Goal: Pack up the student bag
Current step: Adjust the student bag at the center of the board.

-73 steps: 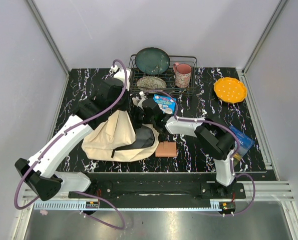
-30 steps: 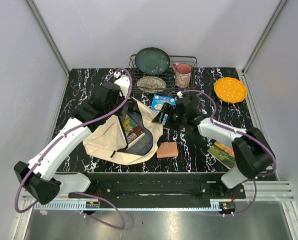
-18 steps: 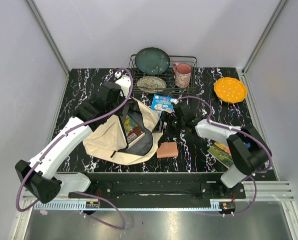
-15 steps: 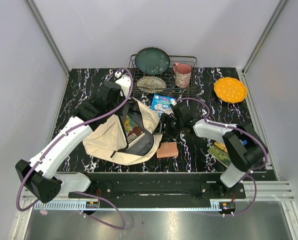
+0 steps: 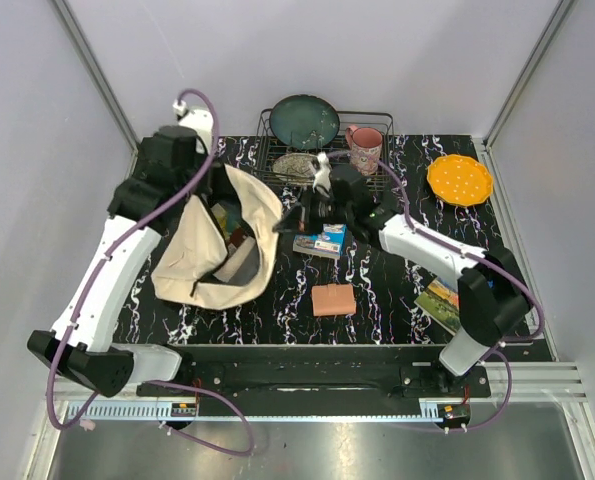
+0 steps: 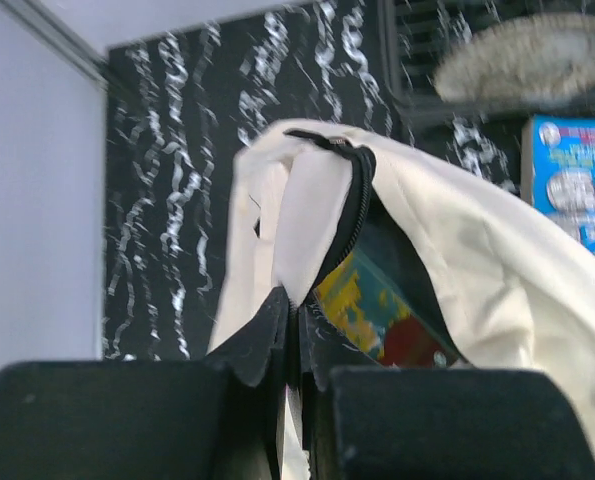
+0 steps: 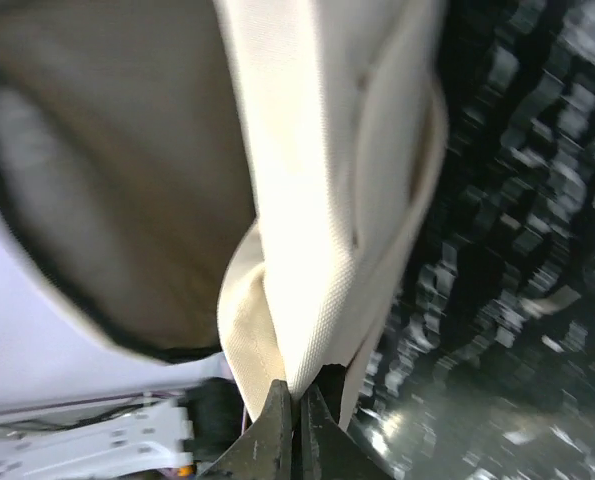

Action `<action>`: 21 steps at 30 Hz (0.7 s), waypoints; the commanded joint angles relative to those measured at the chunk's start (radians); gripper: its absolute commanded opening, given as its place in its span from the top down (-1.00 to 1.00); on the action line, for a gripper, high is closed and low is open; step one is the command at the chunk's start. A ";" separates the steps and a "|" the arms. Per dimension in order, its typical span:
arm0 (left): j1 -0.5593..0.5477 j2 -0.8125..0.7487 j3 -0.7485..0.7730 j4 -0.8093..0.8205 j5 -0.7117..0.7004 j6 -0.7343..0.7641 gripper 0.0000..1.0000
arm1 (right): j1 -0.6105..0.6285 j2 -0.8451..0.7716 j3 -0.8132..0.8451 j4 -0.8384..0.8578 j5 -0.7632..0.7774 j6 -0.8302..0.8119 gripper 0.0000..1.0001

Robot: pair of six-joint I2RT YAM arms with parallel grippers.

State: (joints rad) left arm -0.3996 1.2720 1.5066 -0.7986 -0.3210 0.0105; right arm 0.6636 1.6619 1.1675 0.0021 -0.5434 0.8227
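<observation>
The cream student bag (image 5: 202, 265) lies at the left of the table with its mouth held open. My left gripper (image 5: 213, 186) is shut on the bag's back rim by the black zipper (image 6: 355, 200); in the left wrist view it (image 6: 295, 325) pinches the cream cloth (image 6: 457, 240). My right gripper (image 5: 289, 217) is shut on the bag's right edge; in the right wrist view it (image 7: 297, 398) pinches a fold of cream canvas (image 7: 297, 200). A colourful book (image 6: 377, 310) sits inside the bag (image 5: 233, 232).
A blue booklet (image 5: 322, 240) lies on the table right of the bag, a pink block (image 5: 332, 299) in front of it. A green book (image 5: 439, 303) lies at the right. A wire rack (image 5: 377, 180) with plates and a pink mug (image 5: 365, 148) stands at the back, an orange plate (image 5: 459, 180) beside it.
The left gripper has pulled the bag's rim up and to the back left. The right gripper has left the blue booklet on the table and closed on the bag's right edge.
</observation>
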 commanded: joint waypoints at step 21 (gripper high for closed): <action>0.077 -0.042 0.087 0.104 0.128 0.094 1.00 | 0.079 0.054 -0.155 0.131 0.031 0.127 1.00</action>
State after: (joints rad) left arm -0.3252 1.2373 1.5333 -0.8169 -0.2169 0.0624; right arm 0.7296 1.7123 1.0298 0.0940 -0.5301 0.9504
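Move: Both hands already hold the student bag's rim. Its middle is about 20 cm below the left hand and 3 cm back; from the right hand it is about 16 cm left, 3 cm ahead and 10 cm down. The books inside sit about 12 cm left of the right hand. The blue comic is some 12 cm ahead and 10 cm right, and the tan wallet 10 cm back and 12 cm right; both are about 18 cm down. Both shut grippers keep their pinch on the cloth, left on the far rim, right on the right-hand rim, and jerk the bag up and down. The right swings up about 14 cm, fingertips tilting up, then drops some 20 cm, easing back slightly towards the base as they tilt down again; the left rises about 7 cm and comes back most of the way. ##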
